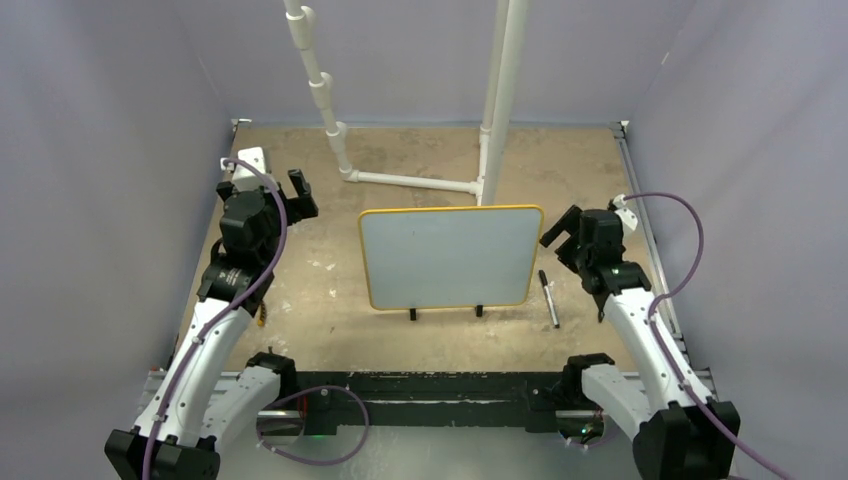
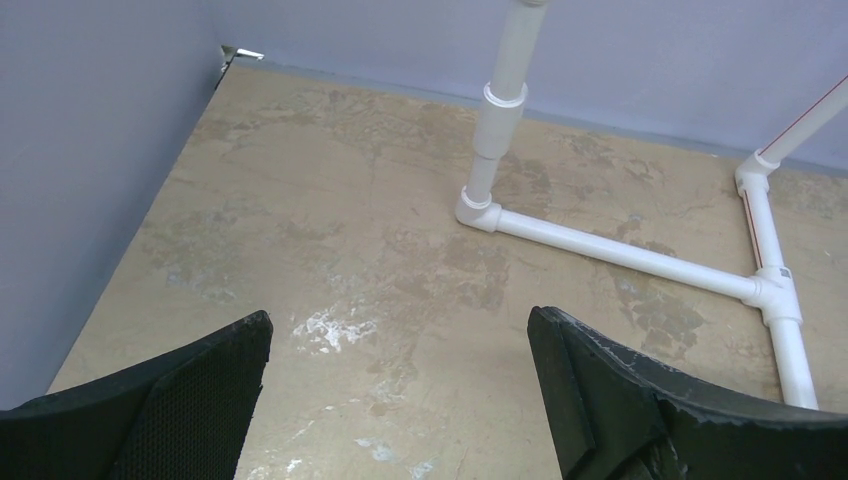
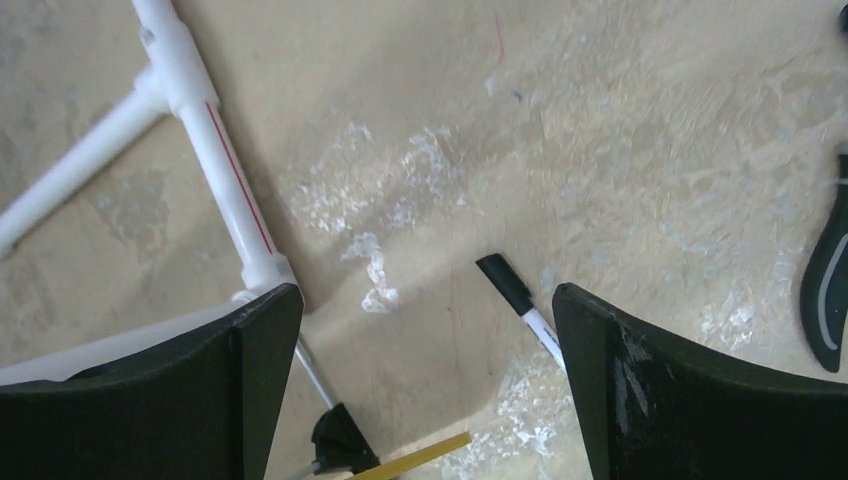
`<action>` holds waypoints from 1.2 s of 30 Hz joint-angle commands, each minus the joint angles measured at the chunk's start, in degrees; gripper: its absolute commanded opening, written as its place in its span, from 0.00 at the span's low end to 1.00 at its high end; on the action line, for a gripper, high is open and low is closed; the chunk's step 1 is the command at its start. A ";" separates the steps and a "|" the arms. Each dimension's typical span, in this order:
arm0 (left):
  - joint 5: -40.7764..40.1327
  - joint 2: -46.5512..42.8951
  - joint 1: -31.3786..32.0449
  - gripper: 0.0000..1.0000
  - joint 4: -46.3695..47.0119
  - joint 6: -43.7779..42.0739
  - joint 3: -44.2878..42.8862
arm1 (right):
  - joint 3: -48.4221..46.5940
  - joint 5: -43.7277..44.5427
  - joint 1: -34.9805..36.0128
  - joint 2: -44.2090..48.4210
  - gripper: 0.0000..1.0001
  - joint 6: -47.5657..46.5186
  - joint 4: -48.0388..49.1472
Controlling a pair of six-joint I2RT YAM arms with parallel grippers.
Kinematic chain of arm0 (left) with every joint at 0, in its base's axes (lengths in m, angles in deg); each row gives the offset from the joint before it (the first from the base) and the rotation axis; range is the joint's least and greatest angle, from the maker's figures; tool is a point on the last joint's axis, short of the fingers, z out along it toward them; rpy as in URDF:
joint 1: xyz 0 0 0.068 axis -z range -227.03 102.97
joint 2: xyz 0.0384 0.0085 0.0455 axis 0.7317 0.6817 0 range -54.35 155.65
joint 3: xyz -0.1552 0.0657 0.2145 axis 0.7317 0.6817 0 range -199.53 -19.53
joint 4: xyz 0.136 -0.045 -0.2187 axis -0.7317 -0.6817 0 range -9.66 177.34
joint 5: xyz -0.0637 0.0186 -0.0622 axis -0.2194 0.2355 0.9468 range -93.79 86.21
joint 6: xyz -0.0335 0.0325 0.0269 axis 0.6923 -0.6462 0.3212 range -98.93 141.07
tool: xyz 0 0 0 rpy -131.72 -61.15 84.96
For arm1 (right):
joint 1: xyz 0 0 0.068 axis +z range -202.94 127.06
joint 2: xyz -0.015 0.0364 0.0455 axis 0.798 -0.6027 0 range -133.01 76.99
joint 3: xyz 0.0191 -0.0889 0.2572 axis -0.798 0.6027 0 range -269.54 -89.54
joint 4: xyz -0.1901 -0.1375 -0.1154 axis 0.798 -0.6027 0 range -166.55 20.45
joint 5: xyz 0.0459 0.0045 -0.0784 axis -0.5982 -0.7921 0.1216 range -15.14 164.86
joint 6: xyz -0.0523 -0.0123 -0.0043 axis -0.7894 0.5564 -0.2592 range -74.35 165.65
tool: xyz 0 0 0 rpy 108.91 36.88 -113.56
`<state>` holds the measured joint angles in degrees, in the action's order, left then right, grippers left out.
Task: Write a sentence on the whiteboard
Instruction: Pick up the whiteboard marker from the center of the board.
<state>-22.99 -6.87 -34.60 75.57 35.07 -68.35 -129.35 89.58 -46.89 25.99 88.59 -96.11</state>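
Observation:
The whiteboard (image 1: 450,255), pale with a yellow frame (image 3: 420,458) and two black feet, stands at the table's middle. Its face looks blank, and the sentence does not show. A black-capped marker (image 1: 549,298) lies on the table just right of the board; the right wrist view shows this marker (image 3: 512,290) near the right finger. My left gripper (image 1: 302,195) hovers left of the board, open over bare table (image 2: 400,330). My right gripper (image 1: 560,232) is at the board's upper right corner, open and empty (image 3: 428,300).
A white PVC pipe frame (image 1: 410,182) stands behind the board, its base pipes (image 2: 620,250) lying on the table (image 3: 215,150). Purple walls close in the sides and back. A dark curved object (image 3: 828,300) lies at the right edge of the right wrist view.

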 commanded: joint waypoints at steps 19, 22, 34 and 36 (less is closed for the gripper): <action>3.96 0.09 0.33 0.99 0.70 2.34 -0.05 | -0.40 -9.48 -0.59 -25.21 0.72 -0.41 -4.79; 4.00 0.41 0.73 0.99 0.65 2.35 -0.06 | -0.68 -10.65 -0.58 -28.24 0.66 -1.35 -4.42; 3.39 0.58 1.11 0.99 0.35 2.26 -0.10 | -1.69 -6.36 -1.34 -34.61 0.27 -2.20 0.10; 3.34 0.60 1.11 0.99 0.29 2.26 -0.11 | -1.44 -6.08 -1.65 -34.62 0.19 -1.84 1.13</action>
<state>-19.40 -6.08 -33.81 75.22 36.60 -68.35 -132.17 80.99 -47.86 -6.03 86.56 -97.99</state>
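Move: The marker lies on the table about 14 cm below the right hand, its middle some 5 cm back and level with the hand left-right, cap end outward. The whiteboard's middle is about 25 cm left and 5 cm ahead, some 9 cm lower than the hand; the black-handled tool is about 16 cm right, 7 cm back, on the table. From the left hand, the marker is some 68 cm right, 8 cm back and 28 cm below. Sink the right gripper about 13 cm onto the marker, tipping the fingers some 35 degrees further down, easing back 3 to 4 cm and a little left. Near the table, slide forward roughly 2.5 cm at the same height while closing from wide open to about a quarter, bringing the tips to either side of the marker where the cap meets the white barrel. ##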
